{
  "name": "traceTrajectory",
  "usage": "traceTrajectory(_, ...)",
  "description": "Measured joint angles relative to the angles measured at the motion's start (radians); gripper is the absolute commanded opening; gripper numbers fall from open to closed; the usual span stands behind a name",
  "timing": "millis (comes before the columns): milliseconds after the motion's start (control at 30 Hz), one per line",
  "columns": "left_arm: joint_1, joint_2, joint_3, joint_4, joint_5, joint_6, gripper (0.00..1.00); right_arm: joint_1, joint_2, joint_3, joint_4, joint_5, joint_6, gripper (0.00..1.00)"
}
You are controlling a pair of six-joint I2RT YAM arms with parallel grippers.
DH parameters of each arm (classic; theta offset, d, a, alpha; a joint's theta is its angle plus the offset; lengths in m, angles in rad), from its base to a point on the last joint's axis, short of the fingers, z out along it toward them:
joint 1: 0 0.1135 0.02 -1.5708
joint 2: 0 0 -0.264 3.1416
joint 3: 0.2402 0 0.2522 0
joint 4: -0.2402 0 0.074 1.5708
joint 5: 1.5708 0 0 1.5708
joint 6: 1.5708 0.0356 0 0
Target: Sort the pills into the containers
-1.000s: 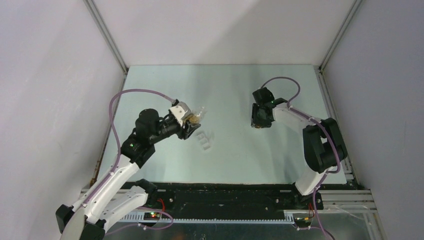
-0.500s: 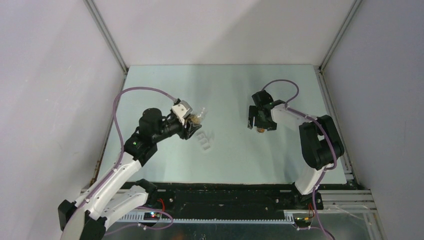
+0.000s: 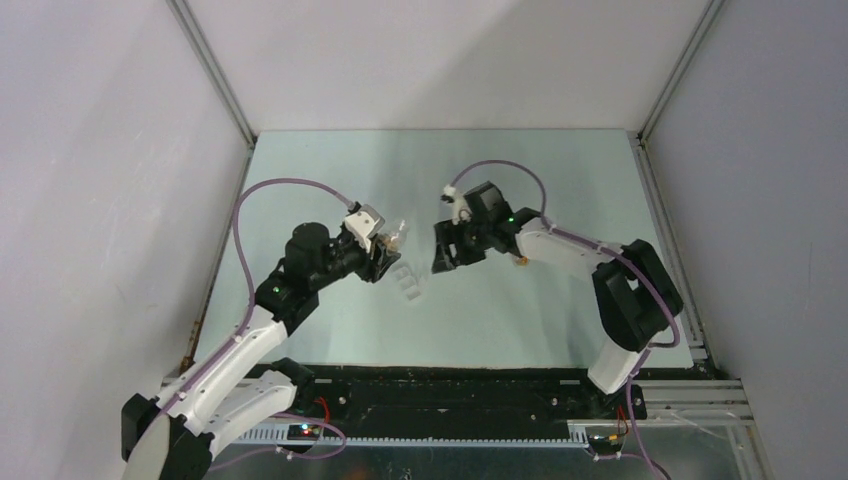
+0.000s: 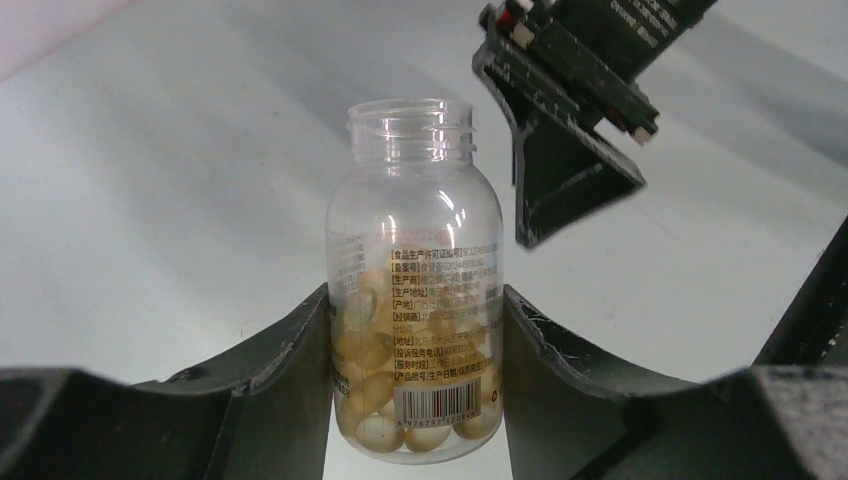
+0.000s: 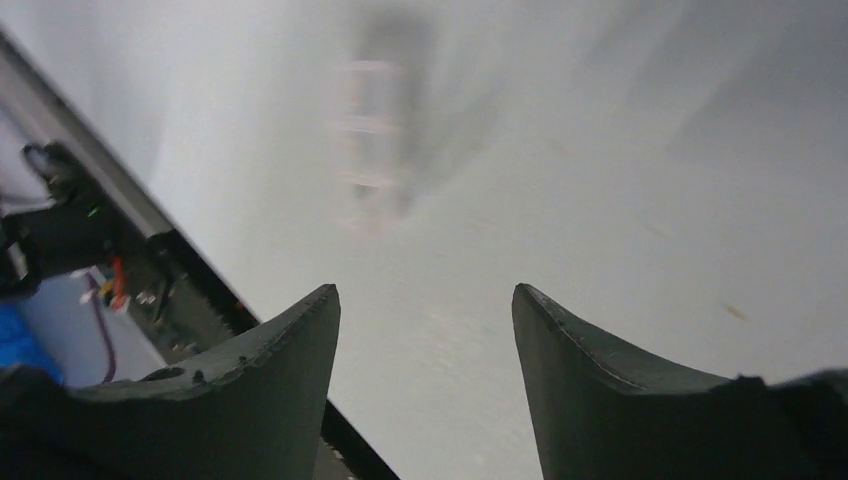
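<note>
My left gripper (image 4: pixel 415 300) is shut on a small clear bottle (image 4: pixel 415 230) with no cap, held upright in the left wrist view. Pale yellow pills (image 4: pixel 385 350) fill its lower half. From above, the left gripper (image 3: pixel 383 258) and bottle (image 3: pixel 395 238) hang just left of the white translucent containers (image 3: pixel 410 281), a strip of joined compartments on the table. My right gripper (image 3: pixel 443 258) hovers close to the right of the strip, open and empty. In the right wrist view its fingers (image 5: pixel 425 295) stand apart and the containers (image 5: pixel 372 140) show blurred ahead.
A small orange object (image 3: pixel 520 262) lies on the table behind the right gripper, near its forearm. The right gripper (image 4: pixel 570 100) also looms at the upper right of the left wrist view. White walls enclose the table; a black rail (image 3: pixel 450 385) runs along the near edge.
The right gripper let go of the small orange object and swung left toward the containers. The left gripper moved down a little, still holding the bottle.
</note>
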Motion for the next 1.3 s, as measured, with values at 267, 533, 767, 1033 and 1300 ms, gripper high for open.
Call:
traceTrajectory(267, 0.0, -0.013, -0.031, 0.006, -0.042, 0.002, 0.0, 0.156, 0.114, 0.033, 0.13, -0.056, 0.069, 0.57)
traceTrajectory(533, 0.0, -0.031, -0.059, 0.029, -0.059, 0.002, 0.0, 0.201, 0.144, 0.034, 0.161, 0.094, 0.127, 0.24)
traceTrajectory(767, 0.0, -0.034, -0.084, 0.029, -0.058, 0.002, 0.0, 0.204, 0.144, 0.034, 0.166, 0.14, 0.163, 0.0)
traceTrajectory(1033, -0.018, -0.016, -0.083, 0.021, -0.052, 0.019, 0.0, 0.194, 0.108, 0.06, 0.054, 0.244, 0.171, 0.0)
traceTrajectory(1300, -0.085, 0.076, -0.082, 0.016, -0.029, 0.048, 0.0, 0.111, -0.024, 0.071, -0.061, 0.298, 0.179, 0.0)
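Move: The clear container lies on the table about 8 cm to the right hand's left, 1 cm back and some 6 cm below. The pill bottle, held by the left hand, is about 9 cm left of the right hand, level with it fore and aft and some 12 cm higher; the bottle cap lies roughly 5 cm ahead, 16 cm right and 7 cm down. From the left hand the container is some 18 cm below and 3 cm right, level fore and aft. Right hand swings 8 cm left, dips, pinches the container, lifts it rightward; left lowers the held bottle 6 cm. ##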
